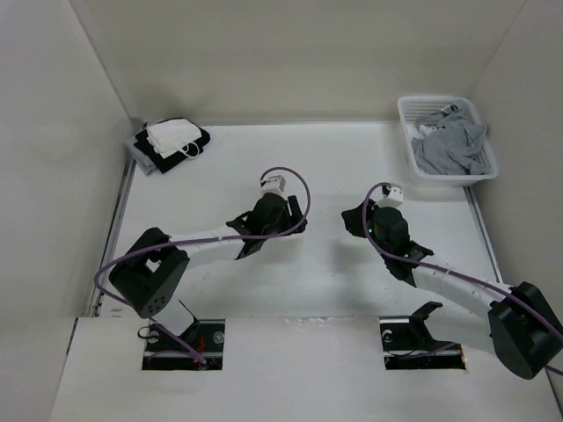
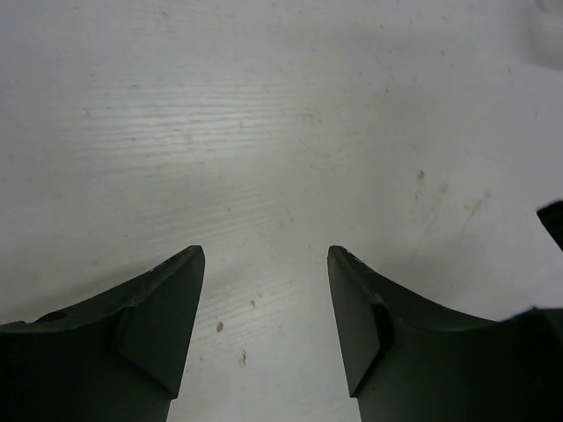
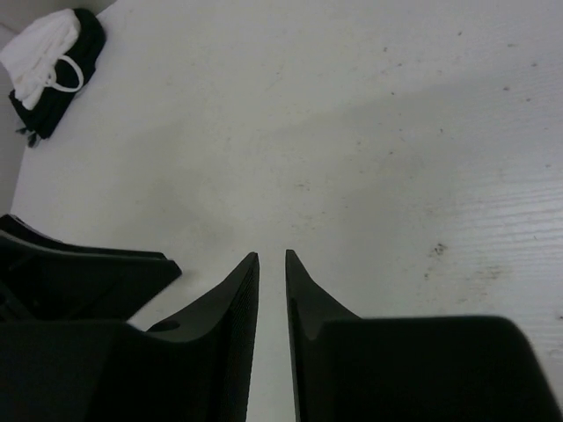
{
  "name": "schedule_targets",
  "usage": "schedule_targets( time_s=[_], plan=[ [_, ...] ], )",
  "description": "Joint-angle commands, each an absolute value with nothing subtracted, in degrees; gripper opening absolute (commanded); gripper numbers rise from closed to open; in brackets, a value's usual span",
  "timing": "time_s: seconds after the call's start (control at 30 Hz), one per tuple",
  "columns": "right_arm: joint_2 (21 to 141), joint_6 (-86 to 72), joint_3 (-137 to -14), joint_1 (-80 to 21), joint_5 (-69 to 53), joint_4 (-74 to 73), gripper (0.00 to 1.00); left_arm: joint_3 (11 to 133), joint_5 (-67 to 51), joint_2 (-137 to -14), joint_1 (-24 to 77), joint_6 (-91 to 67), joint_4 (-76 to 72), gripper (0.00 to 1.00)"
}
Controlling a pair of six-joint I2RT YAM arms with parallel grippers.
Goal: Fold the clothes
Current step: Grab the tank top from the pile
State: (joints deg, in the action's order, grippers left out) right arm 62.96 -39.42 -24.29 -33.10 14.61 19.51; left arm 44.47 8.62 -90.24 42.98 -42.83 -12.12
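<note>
The clothes (image 1: pixel 450 145), a heather-grey T-shirt, lie crumpled in a white basket (image 1: pixel 406 119) at the table's far right corner. Neither wrist view shows them. My left gripper (image 1: pixel 297 218) (image 2: pixel 266 255) hangs over the bare white table near its middle, jaws wide open with nothing between them. My right gripper (image 1: pixel 356 220) (image 3: pixel 272 257) is just to its right, pointing left. Its jaws stand only a narrow slit apart, and bare table shows through the gap. Both grippers are well short of the basket.
A black-and-white stack of clothes (image 1: pixel 171 141) (image 3: pixel 48 66) sits in the far left corner. White walls enclose the table on three sides. In the right wrist view, part of the left arm (image 3: pixel 79 281) shows close by at lower left.
</note>
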Motion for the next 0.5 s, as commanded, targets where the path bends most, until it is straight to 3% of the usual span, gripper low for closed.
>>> schedule_targets(
  time_s=[0.0,0.1,0.2,0.3,0.33,0.47],
  plan=[
    [63.54,-38.94,-28.73,-33.62,15.82,17.67,0.16,42.81,7.82,-85.25,46.08,-39.64,-16.77,0.58],
    [63.2,-38.41,-30.67,-33.53,15.82,16.97,0.09,41.05,7.74,-86.04,49.34,-38.32,-20.9,0.55],
    [62.67,-37.44,-35.14,-31.08,16.69,13.2,0.05,38.41,7.56,-86.22,51.89,-37.35,-26.79,0.46],
    [63.8,-35.07,-42.17,-24.59,19.68,7.58,0.04,36.66,6.42,-85.26,53.65,-36.21,-30.31,0.14],
    [65.03,-34.46,-45.23,-21.0,20.64,5.04,0.03,36.04,6.76,-84.82,54.26,-35.69,-31.02,0.08],
    [72.14,-32.79,-55.0,-6.93,23.64,1.41,0.01,33.58,8.26,-83.41,54.01,-34.98,-32.43,0.04]
  ],
)
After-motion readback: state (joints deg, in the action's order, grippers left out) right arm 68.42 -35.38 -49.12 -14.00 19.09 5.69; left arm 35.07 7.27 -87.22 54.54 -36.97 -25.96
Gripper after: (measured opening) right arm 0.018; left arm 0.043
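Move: The grey pile that holds the tank top lies in the white basket at the far right, about 22 cm ahead of the right hand, 25 cm to its right and some 6 cm lower. The basket around it is centred about 22 cm ahead and 24 cm right, 8 cm below; a bit of white cloth inside lies some 24 cm ahead and 19 cm right, 5 cm below. From the left hand that grey pile is about 22 cm ahead and 39 cm to the right, nearly level. The right hand first creeps a couple of centimetres upward while its slightly open fingers shut on nothing, then sweeps quickly up, to the right and forward towards the basket, about 10 cm higher, 9 cm across and 8 cm out, turning nearly 20 degrees clockwise. Meanwhile the left hand draws back about 7 cm and 5 cm to the right over bare table, lifting slightly before sinking again, turns some 15 degrees clockwise and closes its half-open fingers empty. ##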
